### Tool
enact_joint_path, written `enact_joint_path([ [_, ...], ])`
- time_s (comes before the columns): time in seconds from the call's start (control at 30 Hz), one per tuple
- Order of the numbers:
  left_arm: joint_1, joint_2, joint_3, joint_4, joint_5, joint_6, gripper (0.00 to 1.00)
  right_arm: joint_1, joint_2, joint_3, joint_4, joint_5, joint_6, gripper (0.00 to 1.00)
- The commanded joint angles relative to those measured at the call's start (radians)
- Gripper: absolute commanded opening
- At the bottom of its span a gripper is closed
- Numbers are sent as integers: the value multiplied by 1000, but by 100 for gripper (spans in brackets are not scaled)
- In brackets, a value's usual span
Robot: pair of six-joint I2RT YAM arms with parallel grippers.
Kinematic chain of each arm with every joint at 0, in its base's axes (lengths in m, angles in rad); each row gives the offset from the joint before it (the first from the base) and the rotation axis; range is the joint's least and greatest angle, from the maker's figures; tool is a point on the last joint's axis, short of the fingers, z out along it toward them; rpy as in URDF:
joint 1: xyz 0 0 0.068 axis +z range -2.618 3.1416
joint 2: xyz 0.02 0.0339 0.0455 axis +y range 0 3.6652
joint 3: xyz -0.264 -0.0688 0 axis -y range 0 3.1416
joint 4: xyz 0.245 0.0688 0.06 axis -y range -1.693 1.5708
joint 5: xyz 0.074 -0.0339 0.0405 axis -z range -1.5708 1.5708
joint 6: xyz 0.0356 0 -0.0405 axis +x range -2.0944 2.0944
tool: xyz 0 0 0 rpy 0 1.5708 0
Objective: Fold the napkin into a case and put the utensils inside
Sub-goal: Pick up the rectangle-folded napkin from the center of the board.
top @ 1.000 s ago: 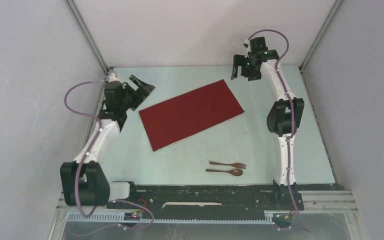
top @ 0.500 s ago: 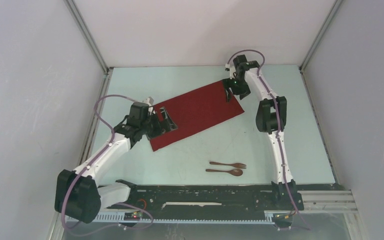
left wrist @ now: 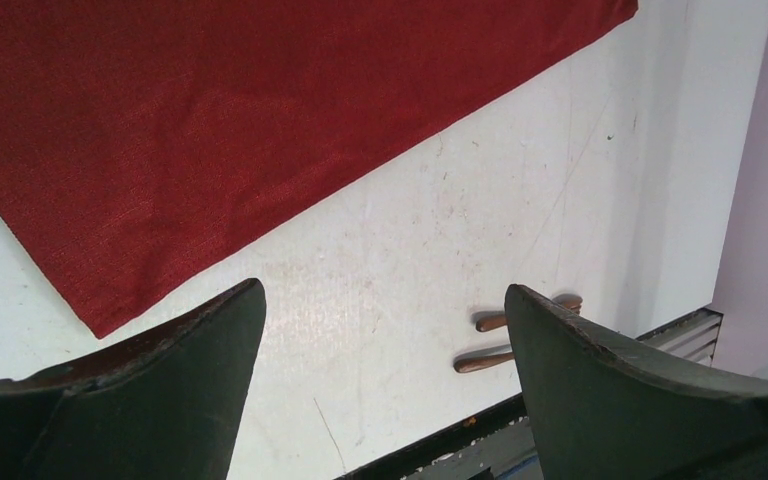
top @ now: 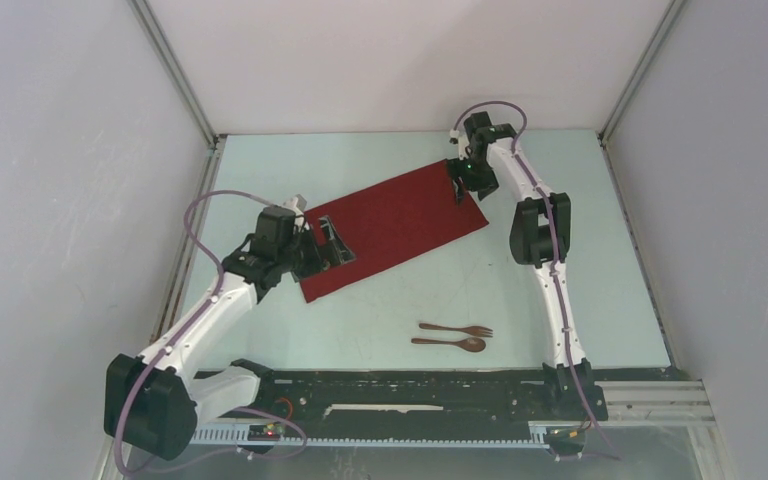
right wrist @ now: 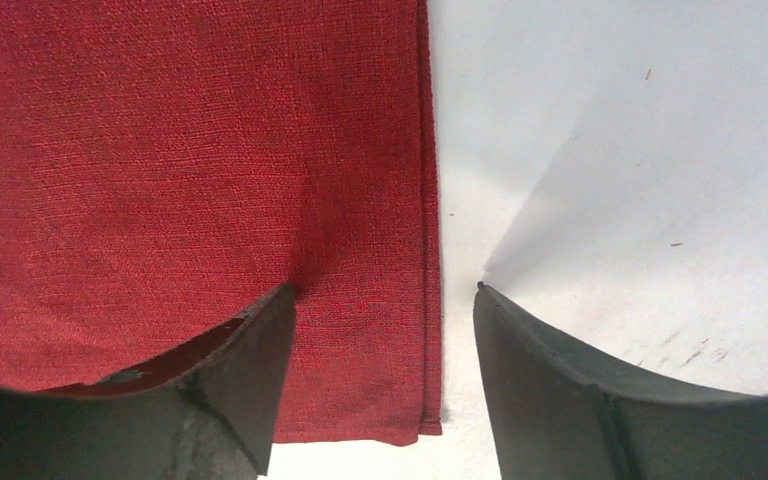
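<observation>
The dark red napkin (top: pixel 390 222) lies flat on the table as a slanted rectangle. My left gripper (top: pixel 332 243) hangs open at its near-left end. In the left wrist view the napkin (left wrist: pixel 260 120) fills the upper left, and bare table shows between the open left gripper (left wrist: pixel 382 290) fingers. My right gripper (top: pixel 460 185) is low at the far-right corner. In the right wrist view the open right gripper (right wrist: pixel 385 290) straddles the napkin (right wrist: pixel 190 150) hem, one finger on the cloth and one on the table. The brown fork (top: pixel 457 329) and spoon (top: pixel 450 343) lie side by side near the front.
The handles of the two utensils (left wrist: pixel 490 322) peek out beside my left gripper's right finger (left wrist: pixel 620 390). A black rail (top: pixel 400 390) runs along the near edge. Grey walls close in the pale table (top: pixel 560 180) on three sides.
Both arms came down from raised spots at the sides onto opposite ends of the napkin. Over the last half second they barely shifted. Napkin and utensils have not moved.
</observation>
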Motion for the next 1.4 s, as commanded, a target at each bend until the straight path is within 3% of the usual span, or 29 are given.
enact_joint_path([
  [0.0, -6, -33, 51, -18, 11, 6, 97, 28, 35, -19, 7, 29, 20, 72],
  [0.17, -6, -56, 71, -37, 16, 8, 97, 49, 35, -21, -4, 48, 37, 73],
  [0.37, -7, -90, 97, -63, 17, 11, 98, 51, 53, -15, -24, 58, 84, 63],
  [0.67, -6, -124, 112, -109, 12, 29, 98, 58, 51, -8, -3, 121, 74, 28],
  [0.83, -6, -128, 105, -121, 1, 32, 98, 58, -3, -34, 44, 134, 25, 0],
  [1.07, -6, -125, 77, -114, -14, 20, 98, 29, -134, -160, 142, 64, 51, 0],
  [1.37, -6, -142, 65, -119, -15, 0, 98, -47, -146, -158, 138, -8, 48, 0],
])
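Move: The napkin's right short edge lies right between the right hand's open fingertips, only about 1 cm below the hand point. The middle of the napkin is some 21 cm to the left and 10 cm back, at the same height. The fork lies about 37 cm back and 5 cm left, the spoon about 40 cm back and 6 cm left. From the left hand the napkin's middle is roughly 14 cm ahead, 8 cm right and 13 cm below. Staying low at the board, the right hand slides about 2 cm left, inward over the napkin's right short edge, while its wide-open fingers close fully and pinch that edge near its middle. It then moves back right by about 1.5 cm with the edge in its grip. The left hand, open and empty, rises some 4 cm above the napkin's near left part, easing slightly back. ##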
